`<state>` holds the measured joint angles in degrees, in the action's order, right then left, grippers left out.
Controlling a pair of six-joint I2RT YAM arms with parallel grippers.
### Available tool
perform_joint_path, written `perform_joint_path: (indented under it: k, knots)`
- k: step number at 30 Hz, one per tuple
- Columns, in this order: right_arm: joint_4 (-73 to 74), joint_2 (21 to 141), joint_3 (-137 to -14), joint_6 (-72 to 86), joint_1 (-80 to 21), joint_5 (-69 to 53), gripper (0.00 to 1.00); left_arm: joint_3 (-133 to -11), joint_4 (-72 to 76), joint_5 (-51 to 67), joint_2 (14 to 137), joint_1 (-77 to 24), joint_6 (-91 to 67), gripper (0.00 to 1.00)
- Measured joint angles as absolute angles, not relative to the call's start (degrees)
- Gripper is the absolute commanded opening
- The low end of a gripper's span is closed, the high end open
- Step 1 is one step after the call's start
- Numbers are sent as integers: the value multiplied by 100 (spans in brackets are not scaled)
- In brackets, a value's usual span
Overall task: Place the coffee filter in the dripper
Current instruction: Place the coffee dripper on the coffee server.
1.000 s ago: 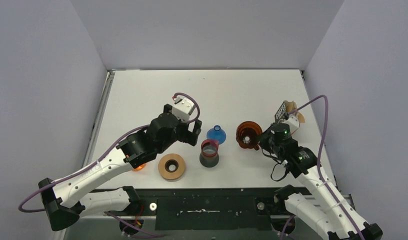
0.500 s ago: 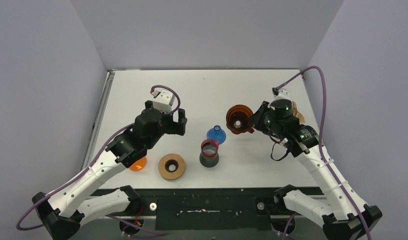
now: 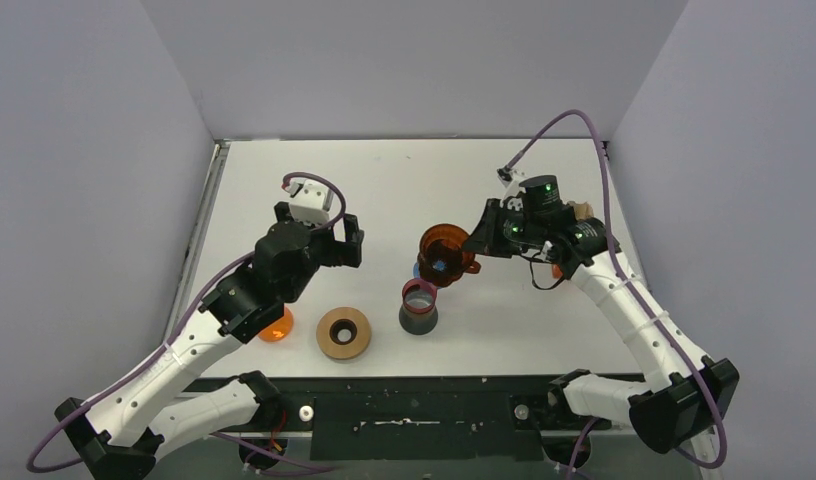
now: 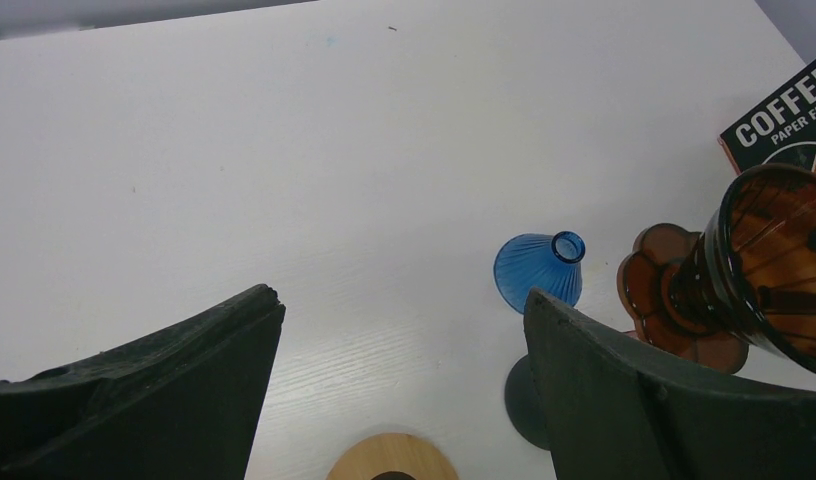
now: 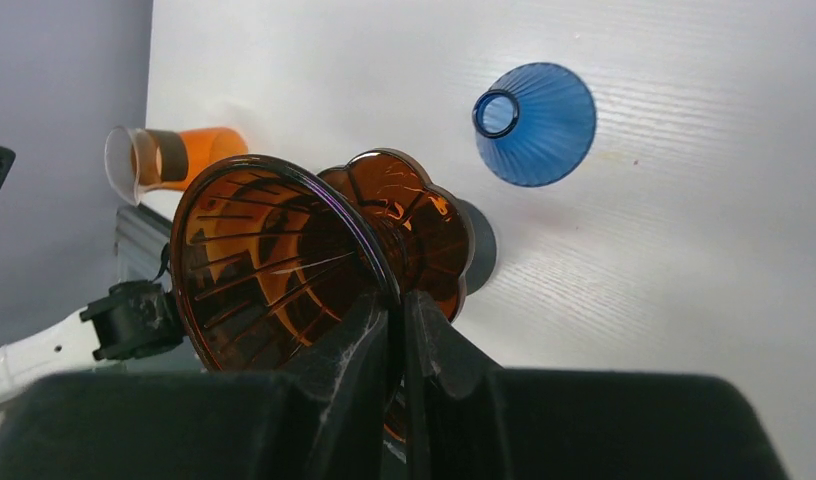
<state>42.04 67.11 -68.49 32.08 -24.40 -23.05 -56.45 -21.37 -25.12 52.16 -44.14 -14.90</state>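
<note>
My right gripper (image 5: 396, 310) is shut on the rim of the amber glass dripper (image 5: 284, 260). It holds the dripper tilted in the air, above the blue funnel (image 3: 431, 270) near the table's middle. In the top view the dripper (image 3: 444, 250) hangs left of the right gripper (image 3: 472, 243). The coffee filter box (image 4: 784, 115), black with white lettering, shows at the right edge of the left wrist view. In the top view only a tan bit of the filter pack (image 3: 582, 211) peeks out behind the right arm. My left gripper (image 3: 319, 230) is open and empty, left of the dripper.
A grey cup with a pink rim (image 3: 419, 306) stands just in front of the blue funnel. A wooden ring (image 3: 343, 332) lies to its left. Beside the ring, an orange cup (image 3: 276, 326) lies under the left arm. Walls close the table on three sides.
The right arm has lifted the dripper off the table and carried it left, over the blue funnel. The left arm has drawn back to the left, still open.
</note>
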Motion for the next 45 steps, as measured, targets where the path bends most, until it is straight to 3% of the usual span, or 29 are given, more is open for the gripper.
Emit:
perform_joint_path:
  k: [10,45]
  knots:
    - [4342,7194,-6995,3081,-2886,-3030,0,-5561,-2104,-2580,5157,-4410,-1496,88]
    - [4644,7765,-7212,2967,-3625,-2346,0,-5561,-2078,-2569,5133,-4407,-1544,88]
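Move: My right hand already pinches the dripper by its rim. The coffee server it is bound for stands about 9 cm to that hand's left, roughly 5 cm back, its middle some 19 cm below. The blue cone is about 4 cm ahead and 6 cm left of my right hand, low on the table, and the tape roll about 8 cm back and 25 cm left. From my idle left hand the server lies some 13 cm right, 7 cm back and 23 cm down. Keeping the dripper pinched by its rim, I swing my right hand left and back, about 5 cm and 4 cm, clear of the blue cone and towards the server. Then I mostly sink, ending about 4 cm lower, bringing the dripper's base down over the server's mouth. Meanwhile the wrist turns some 15 degrees counter-clockwise and tips slightly. ##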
